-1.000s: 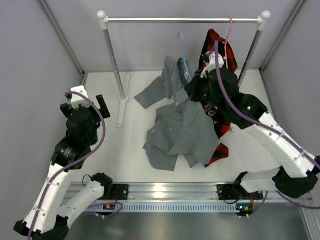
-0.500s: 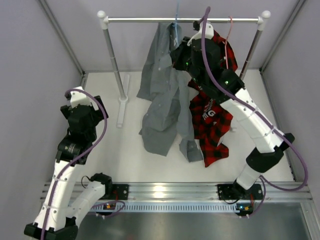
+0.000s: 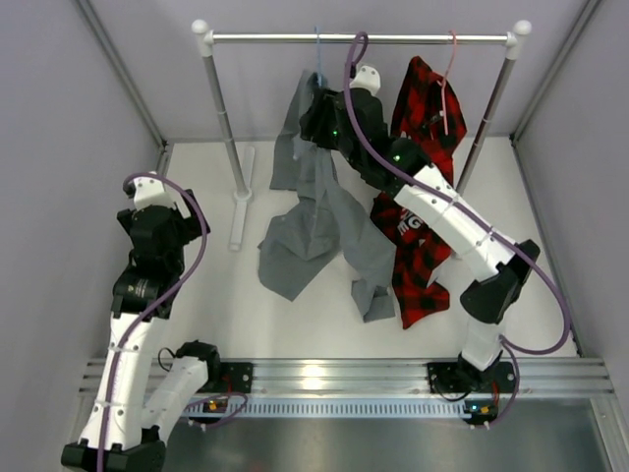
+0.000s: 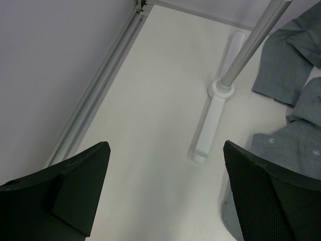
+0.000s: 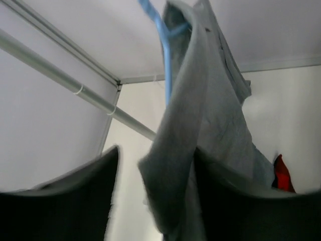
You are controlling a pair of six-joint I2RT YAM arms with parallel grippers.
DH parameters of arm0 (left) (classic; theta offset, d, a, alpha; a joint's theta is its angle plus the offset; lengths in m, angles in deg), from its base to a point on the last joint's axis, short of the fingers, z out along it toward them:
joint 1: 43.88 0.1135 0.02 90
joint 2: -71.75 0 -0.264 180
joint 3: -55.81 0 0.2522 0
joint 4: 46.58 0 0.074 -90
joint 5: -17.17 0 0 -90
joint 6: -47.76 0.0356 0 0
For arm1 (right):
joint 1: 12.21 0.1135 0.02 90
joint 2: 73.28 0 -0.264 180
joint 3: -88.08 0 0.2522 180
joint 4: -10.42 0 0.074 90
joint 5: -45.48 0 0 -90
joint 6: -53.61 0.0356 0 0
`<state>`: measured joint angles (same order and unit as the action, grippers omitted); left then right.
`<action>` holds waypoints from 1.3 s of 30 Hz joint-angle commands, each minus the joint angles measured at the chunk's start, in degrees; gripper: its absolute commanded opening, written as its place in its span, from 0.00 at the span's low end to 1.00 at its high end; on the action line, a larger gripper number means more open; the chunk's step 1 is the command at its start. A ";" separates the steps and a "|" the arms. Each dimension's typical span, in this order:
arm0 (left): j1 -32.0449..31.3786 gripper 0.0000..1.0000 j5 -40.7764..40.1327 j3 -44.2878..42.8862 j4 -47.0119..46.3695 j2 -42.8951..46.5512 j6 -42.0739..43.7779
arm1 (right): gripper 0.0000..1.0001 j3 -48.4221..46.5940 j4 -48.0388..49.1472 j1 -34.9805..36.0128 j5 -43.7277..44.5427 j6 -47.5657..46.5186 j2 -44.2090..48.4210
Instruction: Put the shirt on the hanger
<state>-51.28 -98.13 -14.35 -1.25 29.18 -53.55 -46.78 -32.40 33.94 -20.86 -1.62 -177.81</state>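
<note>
The grey shirt hangs on the light-blue hanger, whose hook is at the rail. The shirt's lower part trails on the table. My right gripper is raised at the shirt's upper part. In the right wrist view its jaws stand apart, with a fold of the shirt between them against the right finger and a gap at the left finger. The hanger shows above. My left gripper is open and empty, low over the table at the left, with shirt fabric to its right.
A red-and-black plaid shirt hangs on a pink hanger to the right of the grey shirt. The rack's left post stands on a white foot. Grey walls close in both sides.
My right arm lifted the shirt and hanger from the table up to the rail, then shifted them left along it. The left arm has hardly moved.
</note>
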 commanded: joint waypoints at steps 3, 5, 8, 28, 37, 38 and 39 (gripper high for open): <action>2.48 0.98 5.87 1.47 -1.60 -0.33 -1.08 | 0.99 -1.07 7.26 0.52 -4.41 -2.76 3.80; 2.13 0.98 7.71 1.56 -1.60 0.46 -0.91 | 0.99 1.02 6.04 0.87 -4.85 -6.18 8.17; -0.15 0.98 9.74 2.00 -1.78 1.78 -0.73 | 1.00 10.30 4.54 1.31 -4.85 -11.98 18.95; -3.68 0.98 12.81 5.78 5.95 22.70 1.36 | 1.00 49.82 -24.37 1.05 28.64 -19.03 79.21; -4.03 0.98 13.26 8.06 6.57 25.51 2.35 | 1.00 52.19 -26.75 1.05 29.51 -20.44 80.72; -4.03 0.98 13.17 8.15 6.66 25.34 2.35 | 0.99 52.37 -26.75 1.13 29.60 -20.52 80.54; -4.03 0.98 13.43 8.24 6.66 25.34 2.43 | 1.00 52.63 -26.75 1.05 29.69 -20.70 80.36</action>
<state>-55.10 -85.65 -6.75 5.51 54.14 -52.13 5.13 -56.66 34.86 7.40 -22.21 -96.22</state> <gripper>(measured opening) 0.982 0.993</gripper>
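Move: Pinching the grey shirt at the hanger, the right hand is just beginning to open; the rail where the blue hook sits is roughly 15 cm above it and 5 cm ahead, in line sideways. The shirt's body hangs straight below, its middle some 18 cm down; the red plaid shirt is level ahead, about 22 cm to the right and 15 cm lower. For the left hand, that spot of rail lies some 20 cm ahead, 28 cm right and 26 cm up. Opening its fingers wide, the right hand lets go of the grey shirt and hanger, then swings away from the rail, about 38 cm right and 25 cm back, rising some 8 cm before sinking to a little below its starting height while the wrist turns clockwise. The empty, open left hand dips slightly, then draws back about 8 cm and turns some 15 degrees clockwise. ##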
